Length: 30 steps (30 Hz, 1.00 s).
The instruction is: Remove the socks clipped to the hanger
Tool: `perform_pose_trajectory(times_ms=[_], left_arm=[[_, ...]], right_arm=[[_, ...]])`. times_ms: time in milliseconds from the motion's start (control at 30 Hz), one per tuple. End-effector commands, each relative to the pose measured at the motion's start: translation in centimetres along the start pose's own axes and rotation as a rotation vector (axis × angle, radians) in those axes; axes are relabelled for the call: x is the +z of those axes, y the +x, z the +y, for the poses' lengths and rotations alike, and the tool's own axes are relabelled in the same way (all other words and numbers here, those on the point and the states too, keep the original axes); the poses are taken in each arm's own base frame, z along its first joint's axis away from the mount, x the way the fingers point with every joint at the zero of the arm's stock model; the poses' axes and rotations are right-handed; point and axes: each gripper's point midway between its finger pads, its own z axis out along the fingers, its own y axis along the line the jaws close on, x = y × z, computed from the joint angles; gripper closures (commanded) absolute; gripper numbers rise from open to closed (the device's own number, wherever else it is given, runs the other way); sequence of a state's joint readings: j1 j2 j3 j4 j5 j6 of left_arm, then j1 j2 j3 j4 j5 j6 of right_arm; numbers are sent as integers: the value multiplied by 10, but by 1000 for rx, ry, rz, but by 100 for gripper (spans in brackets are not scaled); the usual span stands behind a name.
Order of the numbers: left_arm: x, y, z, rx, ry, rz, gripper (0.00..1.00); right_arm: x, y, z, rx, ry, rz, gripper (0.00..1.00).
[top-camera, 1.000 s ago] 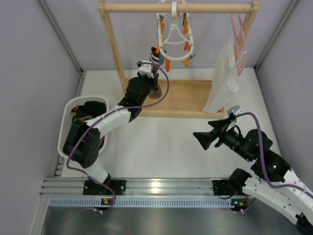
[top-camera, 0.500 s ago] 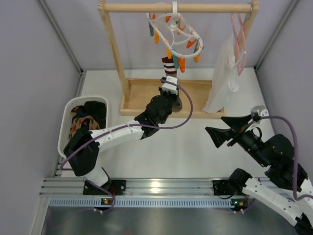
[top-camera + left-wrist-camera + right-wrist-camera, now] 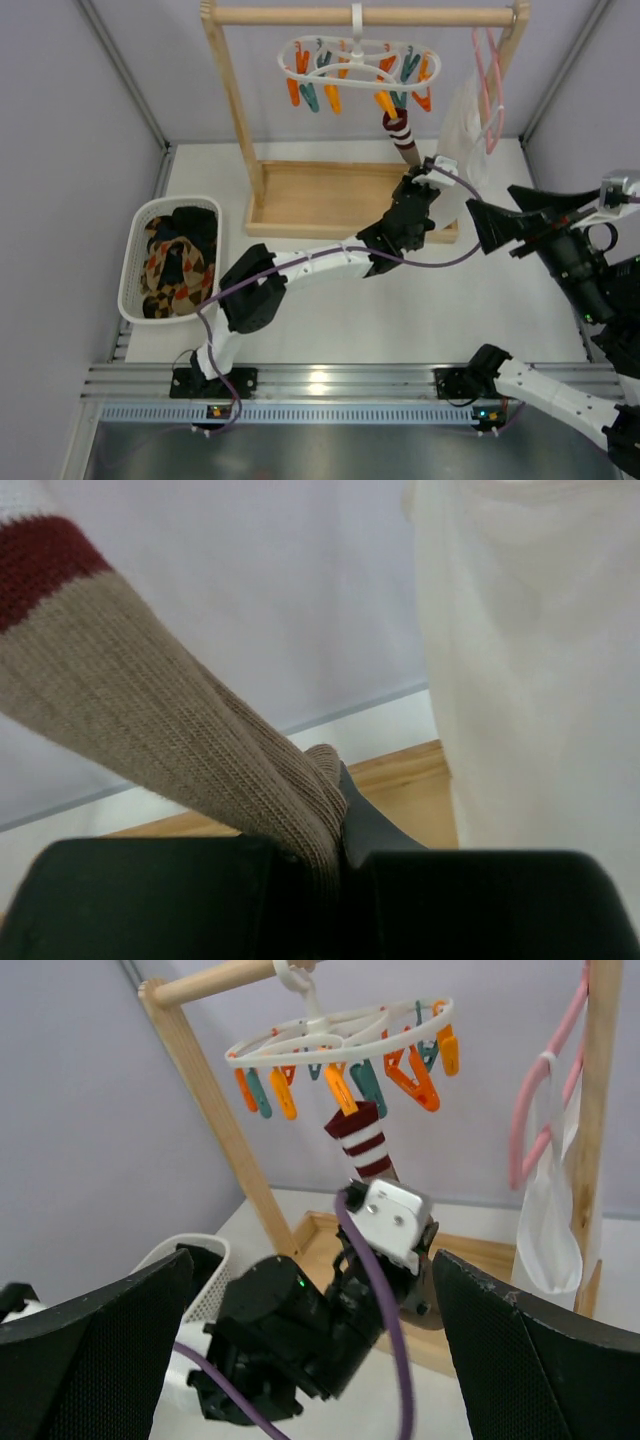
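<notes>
The white oval hanger hangs by its hook from the wooden rail, orange and teal clothespins dangling under it. One sock is clipped to it by its red-and-white striped cuff, and its brown ribbed leg is stretched down and to the right. My left gripper is shut on the lower end of that sock. My right gripper hovers open to the right of it, facing the hanger with nothing between its fingers.
A white basket at the left holds several dark and argyle socks. The wooden rack base lies under the hanger. A white translucent garment on a pink hanger hangs just right of the sock.
The left arm has swung far to the right, pulling the clipped sock along. The hanger has turned broadside. The right arm has lifted and drawn back to the right, still open.
</notes>
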<state>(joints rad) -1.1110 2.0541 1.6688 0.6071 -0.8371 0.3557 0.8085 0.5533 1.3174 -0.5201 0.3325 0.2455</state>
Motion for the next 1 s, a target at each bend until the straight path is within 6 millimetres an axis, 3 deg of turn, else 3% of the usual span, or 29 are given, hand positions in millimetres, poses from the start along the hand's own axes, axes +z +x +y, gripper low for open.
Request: perform_pose_trajectory(times_ms=[0,33,67,267,433,600,800,967], left_arm=[[9,-7,5,144,-115,9,100],[12,9,-4,184,-120,28,100],[15,-3,-3,198,-137,14,100],[27,7,-16,302,-153,19,100],[31,3,-15,305,-153,7,100],[32,0,-11,276,-148,1,100],[31,0,-13,244,-131,-7,100],[30,-7,-11,216,-124,-17,100]], right_arm=[[31,6,-8,-115,94,75,0],[48,20,-10,-149,128,130,1],[55,11,-9,-169,140,125,1],[128,26,0,-316,210,262,6],[186,39,-4,-490,304,333,9],[215,42,-22,-642,446,335,12],[246,55,-22,-788,545,317,25],[258,58,-27,-870,636,302,30]])
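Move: The orange clip biting the cuff of the maroon-striped sock lies about 29 cm ahead of the right hand, 12 cm to its left and 2 cm lower. An empty teal clip sits some 2 cm right of it and 1 cm farther out, an empty orange clip about 6 cm right and 2 cm farther out; the pink hanger is roughly 33 cm straight ahead of the hand. From the left hand, the clip is 6 cm ahead, 3 cm left and 15 cm above. Forward and to its left, sinking slightly towards the end, the right hand sweeps some 27 cm to the clip on the striped sock, rolling its left side down about 50 degrees and swinging clockwise while its wide-open fingers partly narrow around the clip without shutting. The left hand keeps its pinch on the sock's lower end, eases about 3 cm forward, then stays. ##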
